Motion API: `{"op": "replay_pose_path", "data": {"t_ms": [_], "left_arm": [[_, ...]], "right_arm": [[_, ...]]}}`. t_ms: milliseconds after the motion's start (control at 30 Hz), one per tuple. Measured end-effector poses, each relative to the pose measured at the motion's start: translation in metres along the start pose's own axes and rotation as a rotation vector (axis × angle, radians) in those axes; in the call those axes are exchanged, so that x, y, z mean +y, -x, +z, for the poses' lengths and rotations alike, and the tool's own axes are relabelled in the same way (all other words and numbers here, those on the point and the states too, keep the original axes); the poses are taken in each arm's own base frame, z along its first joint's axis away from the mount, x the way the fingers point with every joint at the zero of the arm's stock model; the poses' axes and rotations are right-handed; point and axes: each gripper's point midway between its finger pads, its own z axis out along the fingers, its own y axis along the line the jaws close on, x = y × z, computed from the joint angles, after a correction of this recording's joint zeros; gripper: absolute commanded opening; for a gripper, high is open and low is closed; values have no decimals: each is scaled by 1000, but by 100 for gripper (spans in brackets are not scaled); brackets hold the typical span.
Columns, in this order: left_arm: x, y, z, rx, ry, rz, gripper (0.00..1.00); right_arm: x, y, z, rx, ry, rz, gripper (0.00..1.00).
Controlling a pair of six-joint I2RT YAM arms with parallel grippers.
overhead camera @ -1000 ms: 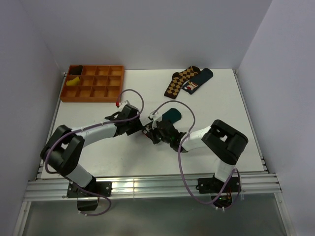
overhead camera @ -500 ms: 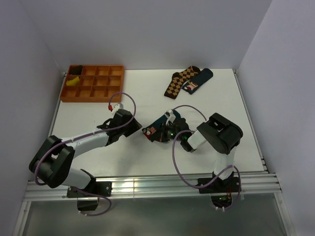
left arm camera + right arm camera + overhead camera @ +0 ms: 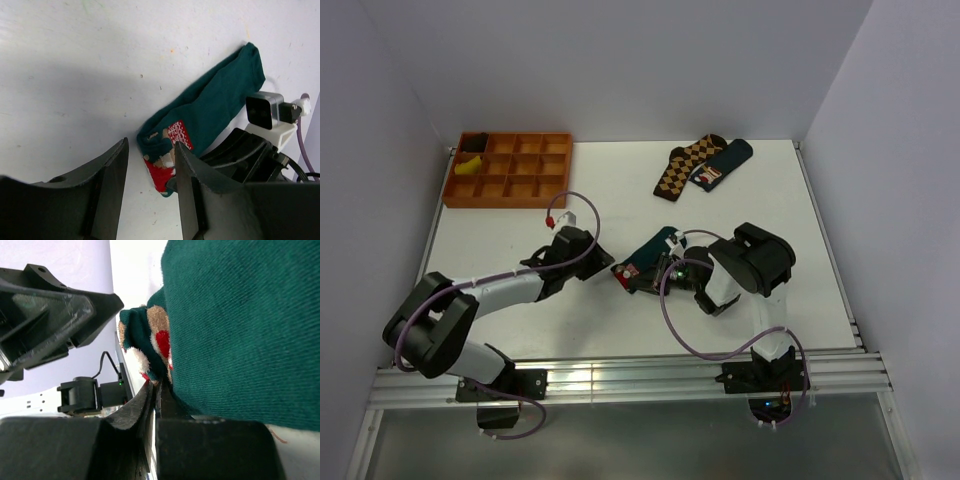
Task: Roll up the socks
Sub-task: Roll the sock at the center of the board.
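A dark teal sock (image 3: 657, 248) lies mid-table, its end folded over so the red, white and brown patch (image 3: 628, 271) shows. In the left wrist view this sock (image 3: 215, 107) runs up to the right, and my left gripper (image 3: 150, 172) stands open with the folded end just ahead of its fingertips. My left gripper (image 3: 603, 267) sits just left of the patch. My right gripper (image 3: 156, 385) is shut on the folded edge of the sock (image 3: 240, 325), whose body drapes over one finger. A second teal sock (image 3: 724, 163) lies at the back.
A brown argyle sock (image 3: 682, 166) lies against the second teal sock at the back. An orange compartment tray (image 3: 520, 187) stands at the back left with a yellow item (image 3: 469, 166) in one cell. Walls enclose the table on three sides.
The right gripper has turned almost in place and drawn the sock's end over, so the patch now faces up. The left gripper pulled back left, then settled beside the patch with its jaws slightly narrower.
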Motion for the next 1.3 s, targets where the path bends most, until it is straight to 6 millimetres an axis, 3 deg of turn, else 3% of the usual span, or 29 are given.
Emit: {"op": "replay_pose_path", "data": {"t_ms": [267, 600, 900, 1000, 1167, 1300], "left_arm": [[4, -19, 8, 44, 9, 17, 48], [7, -26, 15, 59, 7, 10, 50], [5, -34, 22, 70, -5, 4, 45], [5, -35, 22, 72, -4, 5, 41], [11, -36, 22, 63, 27, -11, 24], [10, -35, 23, 56, 35, -21, 10]], "right_arm": [[-1, 0, 1, 20, -14, 27, 0], [-1, 0, 2, 26, -15, 30, 0], [-2, 0, 2, 28, -17, 35, 0], [-2, 0, 2, 30, -22, 38, 0], [-2, 1, 2, 36, -50, 24, 0], [-2, 3, 1, 34, -80, -9, 9]]}}
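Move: The sock's bunched near end, its left edge sticking out past the right fingers, lies about 2 cm back and 3 cm to the right of the left hand and some 4 cm below it. The right fingertips that hold this end are some 5 cm back and 5 cm to the left hand's right; the sock's flat far end lies 6 cm ahead and 15 cm right. For the right hand, the bunched end is at its pads, about 2 cm ahead and 1 cm left. Downward and to the right, drawing slightly back, the left hand sinks some 4 cm to the free left edge of the sock's bunched end, its half-open fingers astride that edge; once low they close and pinch the cloth. The right hand stays in place with its fingers still shut on the same end, rolling about 5 degrees at the last. ##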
